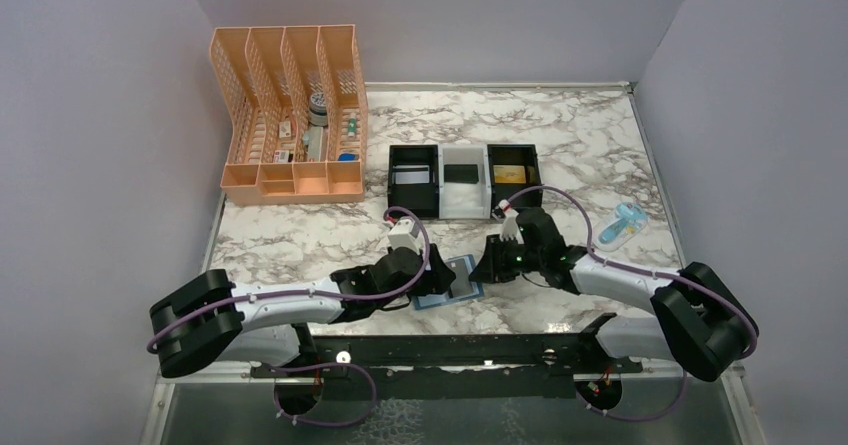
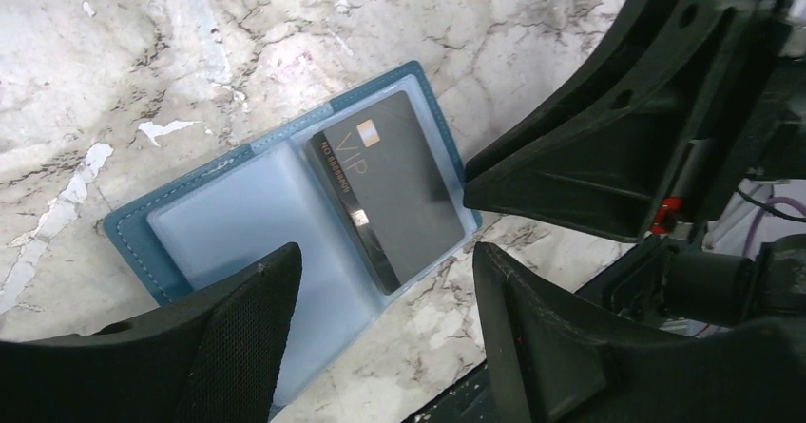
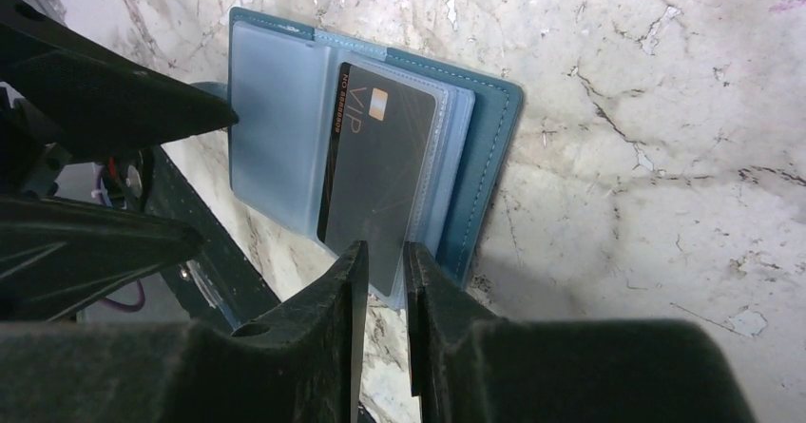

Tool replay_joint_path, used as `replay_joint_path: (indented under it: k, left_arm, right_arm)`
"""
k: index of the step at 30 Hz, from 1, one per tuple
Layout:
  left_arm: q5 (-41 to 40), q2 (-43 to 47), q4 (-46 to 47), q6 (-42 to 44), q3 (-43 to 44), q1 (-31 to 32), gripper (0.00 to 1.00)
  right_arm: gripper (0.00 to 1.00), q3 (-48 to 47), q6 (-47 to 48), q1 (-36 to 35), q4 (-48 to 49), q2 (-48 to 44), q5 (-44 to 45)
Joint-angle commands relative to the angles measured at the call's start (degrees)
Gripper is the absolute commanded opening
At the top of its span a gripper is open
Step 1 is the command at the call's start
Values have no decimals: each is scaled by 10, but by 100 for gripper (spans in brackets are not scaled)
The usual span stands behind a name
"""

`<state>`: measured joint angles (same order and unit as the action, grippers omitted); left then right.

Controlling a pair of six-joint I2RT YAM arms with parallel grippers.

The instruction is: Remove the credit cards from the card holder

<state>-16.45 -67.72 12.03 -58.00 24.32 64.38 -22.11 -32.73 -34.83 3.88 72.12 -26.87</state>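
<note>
The card holder [image 1: 462, 283] [image 2: 133, 228] [image 3: 489, 147] is a teal-blue wallet lying open near the table's front edge. A black credit card [image 2: 394, 190] [image 3: 375, 185] marked VIP sits in its clear pocket. My left gripper [image 1: 440, 277] [image 2: 385, 261] is open above the wallet's near side, one finger over the empty pocket panel. My right gripper [image 1: 490, 263] [image 3: 385, 247] has its jaws nearly together, with a thin empty gap, at the pocket's corner by the card's edge. In the black-and-white tray [image 1: 415, 205] lie a silver card [image 1: 410, 176], a black card [image 1: 461, 173] and a gold card [image 1: 509, 174].
A peach mesh desk organizer [image 1: 290, 115] with small items stands at the back left. A light blue object [image 1: 622, 225] lies at the right. A black mounting rail [image 1: 450, 350] runs along the table's front edge just in front of the wallet.
</note>
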Motion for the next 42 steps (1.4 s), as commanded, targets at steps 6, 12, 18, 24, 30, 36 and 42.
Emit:
replay_joint_path:
  k: [6,12,18,24,30,36,42]
  left_arm:
    - [-4,-43,17,0,25,4,67]
    - [-4,-60,22,-3,29,4,57]
    - [-2,-81,32,-17,25,4,55]
    - [-9,-97,69,-43,9,4,49]
    - [-10,-122,110,-57,-6,4,41]
    - [-32,-128,115,-88,-28,4,35]
    - [-33,-135,120,-97,-35,3,32]
  right_arm:
    - [19,-30,17,-2,34,39,3]
    - [16,-43,26,-1,25,66,17]
    - [16,-30,33,-2,23,67,29]
    - [16,-15,28,-2,42,79,10]
    - [17,-3,22,-2,54,73,1]
    - [17,7,20,-2,71,78,-10]
    - [16,17,14,-2,88,83,-5]
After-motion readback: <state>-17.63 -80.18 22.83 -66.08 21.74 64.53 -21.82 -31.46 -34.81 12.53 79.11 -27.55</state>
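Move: Below the left hand by some 6 cm, the credit card lies about 4 cm to its right and 1 cm ahead; the open card holder's middle is straight beneath that hand. For the right hand the card is about 3 cm left, 2 cm ahead and 2 cm down, the holder's middle 6 cm left and 1 cm ahead. The white tray stands roughly 23 cm ahead of the right hand and 2 cm left. Sinking about 5 cm towards the card's left edge, the left hand narrows its fingers from well open to about a third and tips slightly further down; no grip on the card yet. The right hand, nearly shut, eases about 1 cm each down, forward and left onto the pocket's right edge beside the card, then stays there, seeming to press it down. ##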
